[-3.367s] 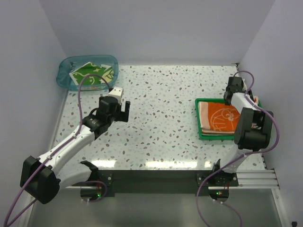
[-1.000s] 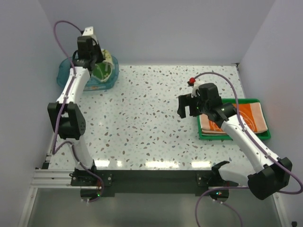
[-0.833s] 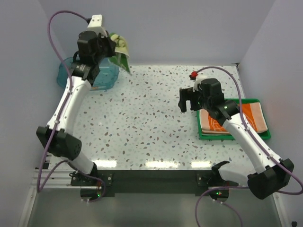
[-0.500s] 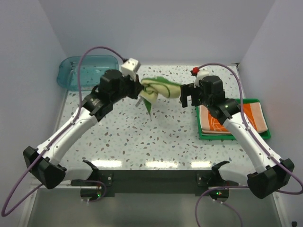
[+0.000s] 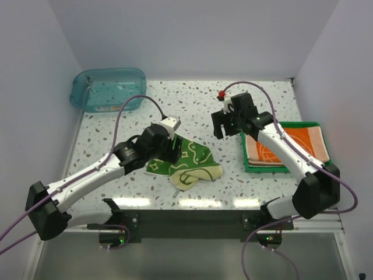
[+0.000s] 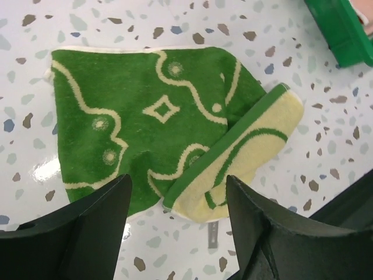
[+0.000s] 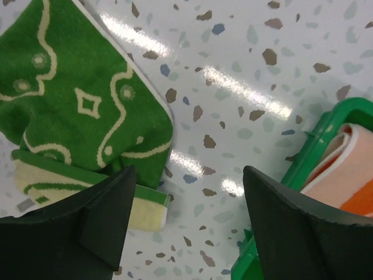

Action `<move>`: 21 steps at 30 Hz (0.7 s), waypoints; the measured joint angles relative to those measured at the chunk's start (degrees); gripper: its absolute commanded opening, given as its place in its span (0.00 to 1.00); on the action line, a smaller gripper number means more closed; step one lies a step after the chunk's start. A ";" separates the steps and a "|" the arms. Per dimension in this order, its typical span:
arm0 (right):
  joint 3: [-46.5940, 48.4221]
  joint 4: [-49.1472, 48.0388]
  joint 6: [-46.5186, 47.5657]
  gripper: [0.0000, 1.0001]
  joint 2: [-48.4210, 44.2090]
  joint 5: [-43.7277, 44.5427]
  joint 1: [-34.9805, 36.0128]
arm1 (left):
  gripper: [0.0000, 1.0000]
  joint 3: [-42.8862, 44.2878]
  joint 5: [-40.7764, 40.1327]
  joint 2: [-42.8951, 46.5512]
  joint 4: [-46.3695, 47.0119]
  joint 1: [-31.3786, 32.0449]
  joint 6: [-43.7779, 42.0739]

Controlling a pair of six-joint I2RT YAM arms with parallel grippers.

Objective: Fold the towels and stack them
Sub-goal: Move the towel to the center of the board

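Observation:
A green towel with a cream pattern [image 5: 189, 160] lies crumpled on the table near the front, one corner turned over to show its pale yellow reverse [image 6: 256, 140]. My left gripper [image 5: 168, 153] hovers well above the towel's left part, open and holding nothing [image 6: 178, 192]. An orange towel [image 5: 285, 146] lies folded in a green tray [image 5: 250, 169] on the right. Left of the tray, above the bare table, my right gripper [image 5: 224, 129] is open and empty. The right wrist view shows the green towel [image 7: 87, 111] to the left of the gripper [image 7: 189, 175] and the tray rim [image 7: 326, 122] to its right.
A translucent blue bin [image 5: 108, 87] stands at the back left with nothing visible in it. White walls close the table in on the left, back and right. A small grey tag [image 6: 213, 233] pokes out from the green towel's near edge.
My left arm carried the green towel out of the blue bin to the front middle of the table and let go of it. My right gripper moved a long way left, from over the tray to beside it.

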State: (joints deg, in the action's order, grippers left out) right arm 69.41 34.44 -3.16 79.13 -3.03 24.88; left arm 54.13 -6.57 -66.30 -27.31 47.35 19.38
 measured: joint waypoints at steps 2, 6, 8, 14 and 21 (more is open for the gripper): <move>0.52 1.25 0.07 0.68 3.17 -1.46 0.57 | 0.68 -0.35 -1.86 -0.61 0.15 -0.61 3.76; 3.58 2.45 0.59 0.48 10.60 -3.08 3.56 | 0.61 -3.58 -1.97 -4.79 1.07 -5.18 9.66; 4.42 2.45 0.66 0.43 13.40 -3.43 5.31 | 0.58 -5.27 -1.95 -7.10 1.16 -7.41 11.26; 5.70 2.60 -0.02 0.26 21.97 -4.11 10.51 | 0.52 -6.75 -2.58 -12.24 1.73 -10.47 12.92; 2.14 2.34 -3.80 0.17 25.53 -4.26 12.85 | 0.50 -6.67 -2.86 -18.56 4.46 -12.09 12.61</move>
State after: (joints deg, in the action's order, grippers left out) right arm 71.55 36.77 -6.96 104.66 -7.29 37.74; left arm 47.46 -9.43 -84.86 -22.85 35.27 31.99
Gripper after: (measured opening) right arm 0.165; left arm 0.501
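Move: The green towel lies rumpled below both hands. Its middle is about 2 cm ahead, 6 cm right and 15 cm below the left hand; from the right hand it is some 8 cm back, 16 cm left and 16 cm down. The towel's cream flap sits about 4 cm back and 11 cm right of the left hand. The green tray's middle is roughly 24 cm right and 2 cm back of the right hand. Lower both grippers onto the green towel together. Take the left about 13 cm down, drifting left and a little forward over the towel's left part, swinging counter-clockwise, tipping steeper and half closing its fingers. Drop the right some 15 cm, leftward and then back too, over the right part beside the cream flap, pitching down about 25 degrees and nearly shutting its fingers. Finish with both sets of tips close to or on the cloth. ##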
